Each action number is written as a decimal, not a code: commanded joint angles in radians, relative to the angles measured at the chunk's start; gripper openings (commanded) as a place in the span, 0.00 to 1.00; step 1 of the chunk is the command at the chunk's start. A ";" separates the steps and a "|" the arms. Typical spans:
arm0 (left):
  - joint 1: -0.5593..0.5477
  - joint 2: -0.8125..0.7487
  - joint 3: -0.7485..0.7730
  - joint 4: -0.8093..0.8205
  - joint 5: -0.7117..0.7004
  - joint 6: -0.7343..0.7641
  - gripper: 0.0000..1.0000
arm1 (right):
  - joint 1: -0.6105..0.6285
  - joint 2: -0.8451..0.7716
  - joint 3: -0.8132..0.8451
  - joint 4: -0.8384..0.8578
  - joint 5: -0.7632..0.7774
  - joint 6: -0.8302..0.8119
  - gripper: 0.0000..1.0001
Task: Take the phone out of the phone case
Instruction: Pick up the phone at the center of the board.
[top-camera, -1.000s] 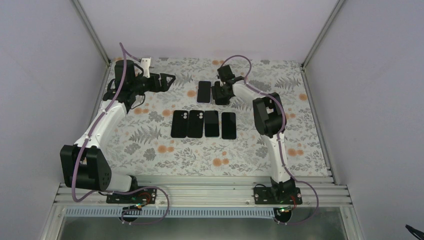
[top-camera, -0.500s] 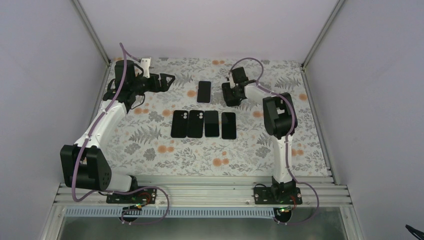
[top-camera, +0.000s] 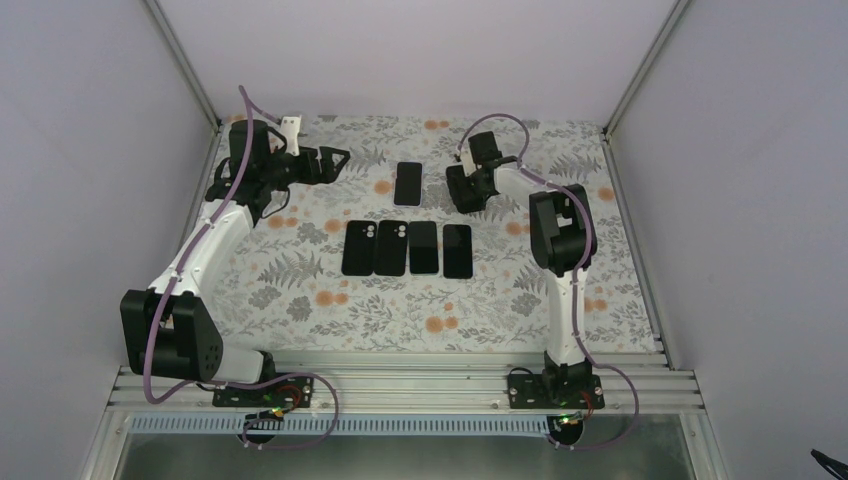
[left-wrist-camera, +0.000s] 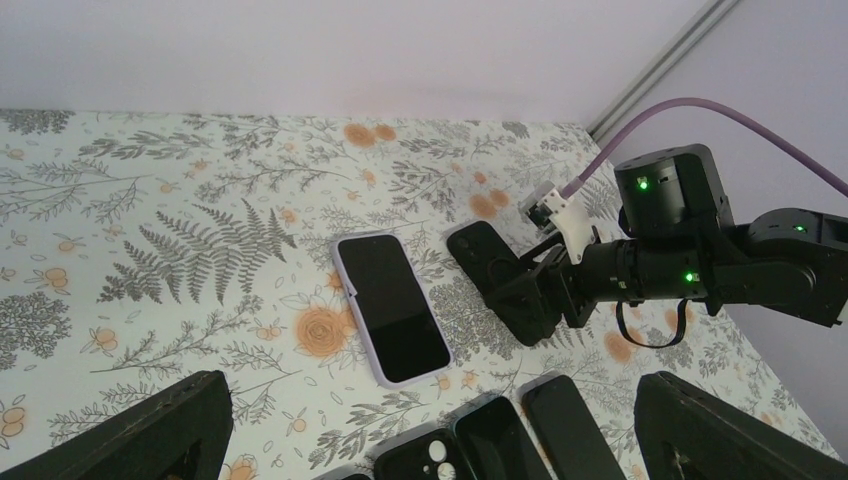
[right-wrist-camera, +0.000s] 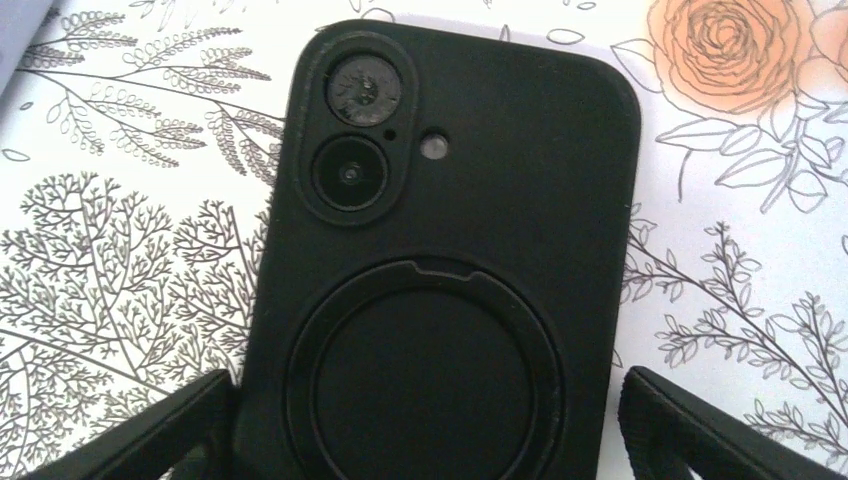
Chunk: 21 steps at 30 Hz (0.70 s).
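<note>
A black-cased phone (right-wrist-camera: 440, 270) lies back up on the floral table, camera lenses and a round ring showing; it is also visible in the left wrist view (left-wrist-camera: 478, 250). My right gripper (right-wrist-camera: 425, 400) is down at the table, open around its lower end, one finger (right-wrist-camera: 150, 430) at the case's left edge, the other (right-wrist-camera: 720, 425) apart on the right. A second phone (top-camera: 408, 183) in a lilac case (left-wrist-camera: 352, 300) lies screen up just left of it. My left gripper (top-camera: 335, 158) hangs open and empty at the back left.
A row of several dark phones and cases (top-camera: 408, 249) lies mid-table in front of the two phones; one black case with camera holes (left-wrist-camera: 430, 460) and a dark empty case (left-wrist-camera: 495, 435) show. Enclosure walls and metal posts (top-camera: 625, 90) bound the table.
My right gripper has shifted right, away from the lilac-cased phone, and now sits around the black-cased phone. The left arm has not moved.
</note>
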 joint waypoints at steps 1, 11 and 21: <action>0.007 -0.023 0.010 -0.006 -0.003 0.008 1.00 | -0.033 0.108 -0.025 -0.209 0.135 -0.072 0.84; 0.051 -0.042 -0.015 0.017 0.032 -0.039 1.00 | -0.052 0.011 0.090 -0.297 -0.053 -0.043 0.43; 0.072 -0.078 0.005 0.019 0.106 -0.011 1.00 | -0.052 -0.208 0.163 -0.272 -0.256 -0.117 0.39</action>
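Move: The phone in the black case lies lens side up right under my right hand, its middle about 1 cm below my fingers, which straddle its long sides. The lavender-edged phone lies some 16 cm to the left and 2 cm farther out. Of the nearer row, the rightmost phone is about 18 cm back and 3 cm left, the green-edged phone 18 cm back and 11 cm left. From my left hand, the black-cased phone lies roughly 11 cm ahead, 29 cm right and 27 cm below. I squeeze the right fingers in on the long sides of the black case, from nearly wide open to a bit over half. Easing up and drawing back a centimetre or two, I then rise quickly to about 6 cm, the fingers coming off the case while keeping that opening. My empty left hand drifts some 2 cm left and up. ##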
